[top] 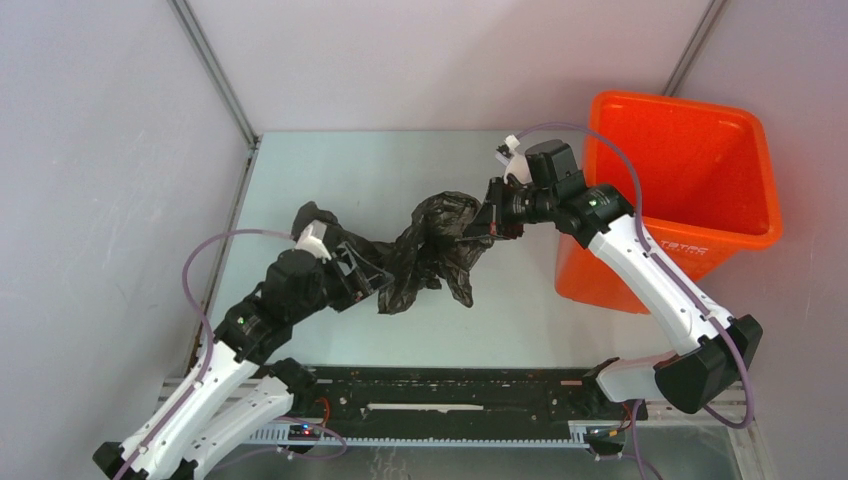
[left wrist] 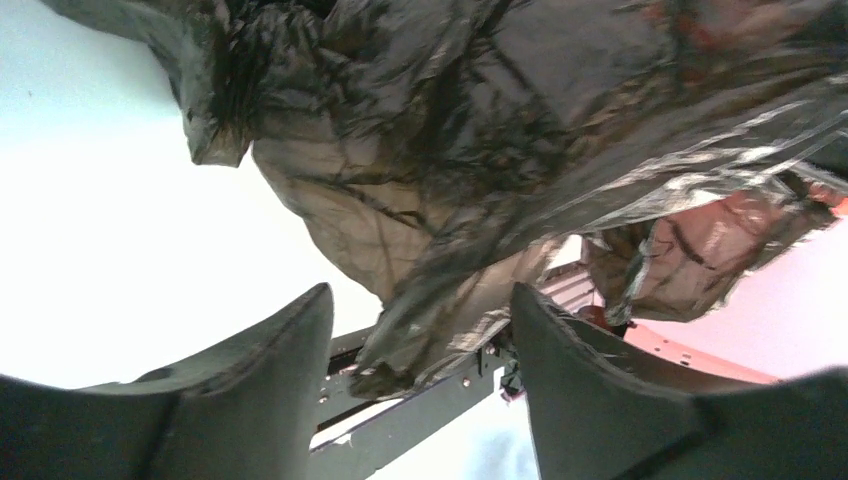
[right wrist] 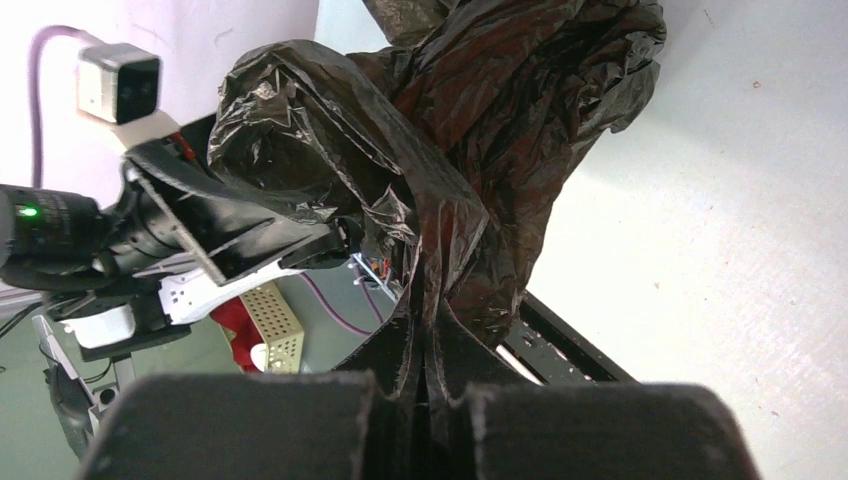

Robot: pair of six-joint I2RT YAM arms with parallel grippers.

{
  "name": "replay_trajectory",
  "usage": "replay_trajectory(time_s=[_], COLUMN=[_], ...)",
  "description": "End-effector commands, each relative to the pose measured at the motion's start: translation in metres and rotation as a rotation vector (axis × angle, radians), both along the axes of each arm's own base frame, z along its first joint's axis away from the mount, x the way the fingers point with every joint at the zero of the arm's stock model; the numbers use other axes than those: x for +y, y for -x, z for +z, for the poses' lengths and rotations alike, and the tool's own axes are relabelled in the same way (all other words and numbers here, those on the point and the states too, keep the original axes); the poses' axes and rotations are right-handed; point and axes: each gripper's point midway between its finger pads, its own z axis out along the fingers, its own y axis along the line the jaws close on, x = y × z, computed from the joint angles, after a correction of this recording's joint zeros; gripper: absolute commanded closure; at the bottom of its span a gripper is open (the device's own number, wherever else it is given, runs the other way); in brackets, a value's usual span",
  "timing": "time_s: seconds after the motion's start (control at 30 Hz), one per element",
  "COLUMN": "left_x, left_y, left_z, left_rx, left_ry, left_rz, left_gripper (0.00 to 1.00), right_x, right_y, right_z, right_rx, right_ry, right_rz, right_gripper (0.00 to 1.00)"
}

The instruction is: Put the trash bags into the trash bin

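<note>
The black trash bag point(top: 436, 242) hangs crumpled above the table's middle, stretched between my two grippers. My right gripper point(top: 487, 224) is shut on a pinch of its film; the right wrist view shows the fingers closed on the film point(right wrist: 425, 345), with the bag point(right wrist: 470, 130) bunched beyond them. My left gripper point(top: 372, 276) is at the bag's lower left end. Its fingers point(left wrist: 285, 375) stand wide apart, with a fold of the bag point(left wrist: 450, 200) hanging loosely between them. The orange trash bin point(top: 690, 165) stands upright at the right, just behind the right wrist, and looks empty.
A black rail point(top: 450, 392) runs along the table's near edge between the arm bases. Grey walls with metal corner posts point(top: 215, 70) close off the back and sides. The left arm point(right wrist: 190, 235) shows beyond the bag in the right wrist view.
</note>
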Motion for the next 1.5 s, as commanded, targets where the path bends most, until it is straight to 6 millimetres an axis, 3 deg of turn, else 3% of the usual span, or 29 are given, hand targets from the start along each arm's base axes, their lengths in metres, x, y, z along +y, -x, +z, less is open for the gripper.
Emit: replay_trajectory(time_s=[0.0,0.23,0.37,0.47,0.53,0.57,0.73,0.87,0.97,1.0,1.07,1.13,1.2,1.27,1.3,1.33,1.4,1.47], left_x=[-0.006,-0.032,-0.031,-0.028,-0.012,0.000,0.020,0.052,0.047,0.041,0.033,0.039,0.042,0.037,0.034,0.034,0.032,0.041], left_y=[-0.002,-0.008,-0.014,-0.025,-0.034,-0.040,-0.081,-0.127,-0.181,-0.204,-0.234,-0.245,-0.236,-0.217,-0.200,-0.166,-0.121,-0.095], left_z=[-0.019,-0.020,-0.025,-0.016,-0.019,-0.018,-0.001,0.010,0.050,0.093,0.152,0.218,0.283,0.333,0.358,0.386,0.406,0.397], left_rx=[0.054,0.055,0.062,0.029,0.040,0.042,-0.004,0.118,0.119,0.032,-0.087,-0.199,-0.366,-0.538,-0.632,-0.747,-0.927,-0.991], left_ry=[0.052,0.142,0.086,0.016,-0.103,-0.156,-0.261,-0.324,-0.267,-0.232,-0.235,-0.249,-0.224,-0.182,-0.170,-0.156,-0.167,-0.157], left_rz=[0.026,-0.048,-0.045,-0.042,0.019,0.075,0.169,0.349,0.359,0.349,0.322,0.350,0.339,0.297,0.278,0.256,0.247,0.290], left_gripper=[0.37,0.39,0.59,0.75,0.96,0.99,1.00,1.00,1.00,1.00,1.00,1.00,1.00,1.00,1.00,1.00,1.00,1.00], right_x=[-0.002,0.001,0.000,-0.004,-0.006,-0.007,-0.010,-0.007,-0.010,-0.013,-0.025,-0.040,-0.052,-0.060,-0.062,-0.061,-0.057,-0.054], right_y=[0.005,0.008,0.010,0.010,0.006,0.003,-0.017,-0.039,-0.066,-0.078,-0.098,-0.118,-0.117,-0.095,-0.082,-0.069,-0.033,-0.004], right_z=[0.018,0.013,0.008,0.001,-0.005,-0.007,-0.016,-0.012,0.014,0.029,0.058,0.088,0.140,0.199,0.217,0.233,0.258,0.260], right_rx=[-0.062,-0.041,-0.050,-0.059,-0.064,-0.063,-0.072,-0.020,-0.063,-0.093,-0.117,-0.127,-0.248,-0.453,-0.541,-0.637,-0.823,-0.965], right_ry=[-0.036,-0.038,-0.009,0.019,0.038,0.045,0.069,0.040,0.042,0.036,0.033,0.036,0.018,-0.020,-0.024,-0.037,-0.097,-0.153], right_rz=[0.029,0.036,0.022,0.006,-0.004,-0.012,-0.054,-0.061,-0.075,-0.087,-0.125,-0.172,-0.194,-0.191,-0.186,-0.167,-0.115,-0.078], right_gripper=[1.00,1.00,1.00,1.00,1.00,1.00,1.00,1.00,1.00,1.00,1.00,1.00,1.00,1.00,1.00,1.00,1.00,0.98])
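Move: The trash bag hangs from the right fingers. Its middle is about 7 cm ahead of the open left hand, 7 cm to its right and 8 cm below, and the loose near edge is only some 2 cm ahead, 2 cm right and 5 cm below. From the right hand, which still pinches one end, the bag's middle is about 13 cm left, 2 cm back and 15 cm below; the trash bin is some 38 cm right, 12 cm ahead, its middle about 12 cm lower. The left hand sinks about 5 cm, edging right and slightly forward into the loose near edge of the bag, and closes its fingers to pinch it, while the right hand nearly holds still and keeps its grip on the other end. Then both hands fling the bag in one fast swing, first forward, then steeply up, at last drawing back while still rising, with the fingers tilting upward some 35 degrees; the left ends over 30 cm higher and the right about 20 cm higher, drawn a little farther apart. ##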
